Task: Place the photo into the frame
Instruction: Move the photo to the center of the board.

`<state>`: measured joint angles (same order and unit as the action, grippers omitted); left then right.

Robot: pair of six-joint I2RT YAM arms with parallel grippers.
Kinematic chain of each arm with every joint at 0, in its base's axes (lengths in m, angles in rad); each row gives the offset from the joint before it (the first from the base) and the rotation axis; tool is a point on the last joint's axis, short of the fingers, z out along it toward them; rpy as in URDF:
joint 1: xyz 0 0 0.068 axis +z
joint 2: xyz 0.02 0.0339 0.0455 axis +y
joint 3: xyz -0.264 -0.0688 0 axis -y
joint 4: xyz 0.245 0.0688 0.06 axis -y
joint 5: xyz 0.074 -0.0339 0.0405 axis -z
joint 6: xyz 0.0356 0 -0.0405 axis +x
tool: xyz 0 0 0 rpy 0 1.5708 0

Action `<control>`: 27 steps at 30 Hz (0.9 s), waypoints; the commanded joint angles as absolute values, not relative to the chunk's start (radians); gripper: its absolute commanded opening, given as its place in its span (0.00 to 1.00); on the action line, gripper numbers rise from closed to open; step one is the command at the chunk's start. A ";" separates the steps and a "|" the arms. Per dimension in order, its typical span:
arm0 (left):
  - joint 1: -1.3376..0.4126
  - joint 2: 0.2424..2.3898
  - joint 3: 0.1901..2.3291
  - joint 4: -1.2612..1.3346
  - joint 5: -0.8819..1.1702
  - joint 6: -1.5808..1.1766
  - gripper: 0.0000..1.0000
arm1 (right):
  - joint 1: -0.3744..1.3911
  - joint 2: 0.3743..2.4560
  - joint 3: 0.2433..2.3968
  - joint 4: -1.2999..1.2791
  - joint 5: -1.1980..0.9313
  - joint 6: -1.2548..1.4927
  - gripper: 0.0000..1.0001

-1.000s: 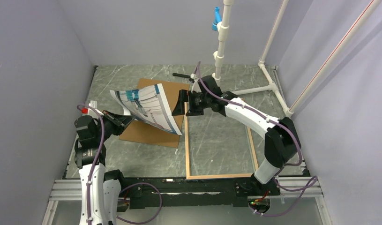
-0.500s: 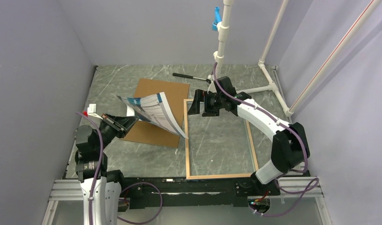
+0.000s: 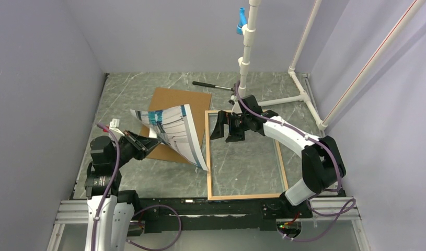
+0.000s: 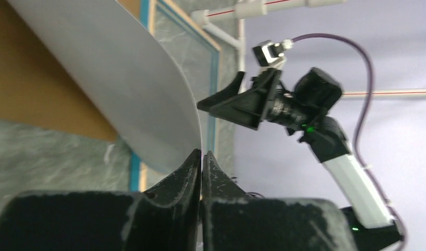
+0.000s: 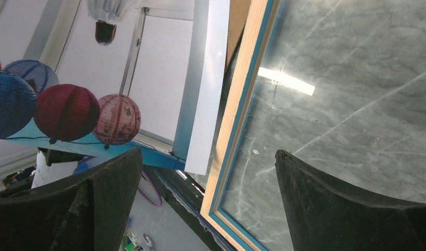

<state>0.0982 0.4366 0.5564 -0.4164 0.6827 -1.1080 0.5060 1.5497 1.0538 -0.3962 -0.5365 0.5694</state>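
Observation:
The photo [image 3: 174, 130] hangs curled in the air, picture side up, over the brown board and reaching to the frame's left rail. My left gripper [image 3: 145, 142] is shut on the photo's left edge. In the left wrist view the white back of the photo [image 4: 122, 78] runs down into the closed jaws of the left gripper [image 4: 202, 155]. The frame [image 3: 208, 167] lies flat on the table, wood-coloured side up. My right gripper [image 3: 226, 130] hovers open over the frame's upper left corner, empty. Between the right gripper's [image 5: 209, 154] fingers show the photo [image 5: 69, 104] and the frame's rail [image 5: 242, 104].
A brown backing board [image 3: 174, 99] lies flat under the photo, left of the frame. A black-handled tool [image 3: 208, 84] lies at the back. A white pipe stand [image 3: 245, 57] rises behind the frame, with pipes [image 3: 284, 99] along the right.
My left gripper has come nearer and to the right with the photo, whose lower corner now reaches the frame's left rail. The right gripper has drawn right and nearer, over the frame.

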 commanded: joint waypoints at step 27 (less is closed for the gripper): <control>0.092 0.612 0.629 -0.799 0.302 -0.659 0.94 | 0.814 1.771 1.329 -0.513 -0.302 0.518 0.99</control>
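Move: The left hand still pinches the photo high above the table. The photo's middle is about 11 cm ahead, 5 cm right and 12 cm lower; the board's middle is roughly 20 cm ahead, 5 cm right and 23 cm down. From the open right hand, the photo's middle lies some 17 cm left, 4 cm ahead and 5 cm down, the board about 17 cm left, 13 cm ahead and 12 cm down, and the frame's left rail 4 cm left, level, 12 cm down. The left hand opens wide and lets go of the photo while drawing back, left and down, then goes on left and at last sinks steeply above the photo's left side, some 9 cm lower and 6 cm farther left overall, its fingers tipping down and the wrist rolling left side up by about 30 degrees. The right hand, fingers staying wide open, swings about 7 cm left towards the photo's right edge, easing back a little and sinking slightly at the end, with no clear touch by either hand. ##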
